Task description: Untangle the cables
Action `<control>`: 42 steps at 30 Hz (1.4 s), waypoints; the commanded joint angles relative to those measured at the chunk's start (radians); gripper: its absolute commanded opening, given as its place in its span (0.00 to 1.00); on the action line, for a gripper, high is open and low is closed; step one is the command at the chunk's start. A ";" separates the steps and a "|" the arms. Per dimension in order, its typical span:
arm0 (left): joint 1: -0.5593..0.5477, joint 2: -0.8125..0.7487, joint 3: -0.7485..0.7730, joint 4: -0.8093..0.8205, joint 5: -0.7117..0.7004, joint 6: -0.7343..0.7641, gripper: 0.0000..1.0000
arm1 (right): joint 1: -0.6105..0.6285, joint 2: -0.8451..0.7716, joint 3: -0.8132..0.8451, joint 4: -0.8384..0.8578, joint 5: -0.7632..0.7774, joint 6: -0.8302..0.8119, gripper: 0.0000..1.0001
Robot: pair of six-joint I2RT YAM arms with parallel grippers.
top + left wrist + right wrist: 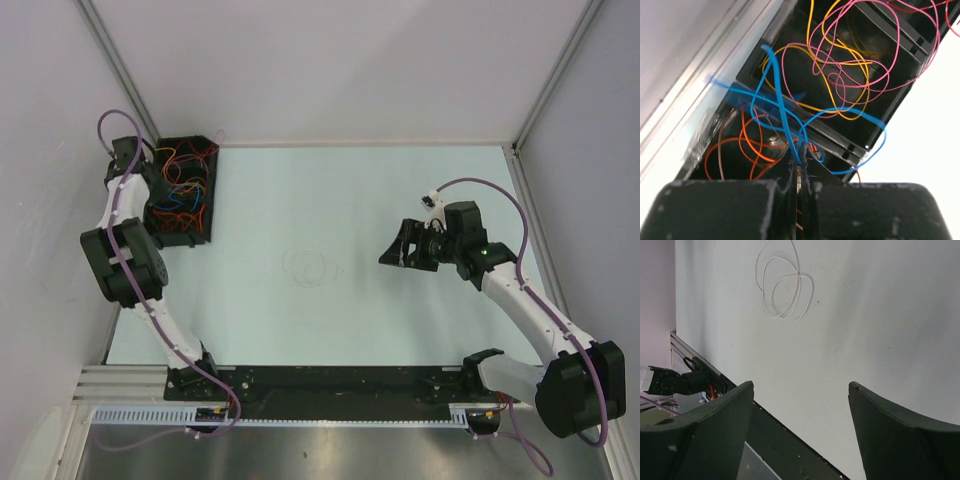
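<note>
A black tray (205, 215) at the far left holds a tangle of thin cables (180, 180), red, orange, yellow and blue. My left gripper (801, 156) is over the tray, shut on a blue cable (781, 107) that loops up from the pile among pink (860, 45), yellow (827, 85) and orange cables (747, 145). One pale cable (310, 265) lies coiled on the table's middle; it also shows in the right wrist view (785, 287). My right gripper (801, 387) is open and empty, held above the table to the right of that coil (398, 248).
The tray has black dividers (840, 142) between compartments. Grey walls close the left (40, 150), back and right sides. A black rail (330, 385) with the arm bases runs along the near edge.
</note>
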 commanded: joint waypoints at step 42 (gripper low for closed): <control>-0.129 -0.382 -0.122 -0.107 -0.300 0.101 0.68 | -0.028 0.022 -0.003 0.042 -0.006 0.018 0.81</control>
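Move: With the blue cable already pinched, the left gripper is over the black tray. The tray's near compartment, holding the orange and brown cables, is centred about 5 cm back, 2 cm right and 10 cm below. The middle compartment, with the yellow and pink cables, lies some 6 cm ahead and 3 cm right of the gripper, equally low. From the right gripper, the near compartment is roughly 16 cm ahead, 60 cm left and 14 cm down. Lower the left gripper about 7 cm towards the tray's near compartment while drawing it back some 4 cm, tipping the fingers about 15 degrees more steeply downward. Pause low there, then open the fingers to let go of the blue cable, and raise the gripper about 10 cm as they spread, leaning it slightly sideways with its left side higher. ##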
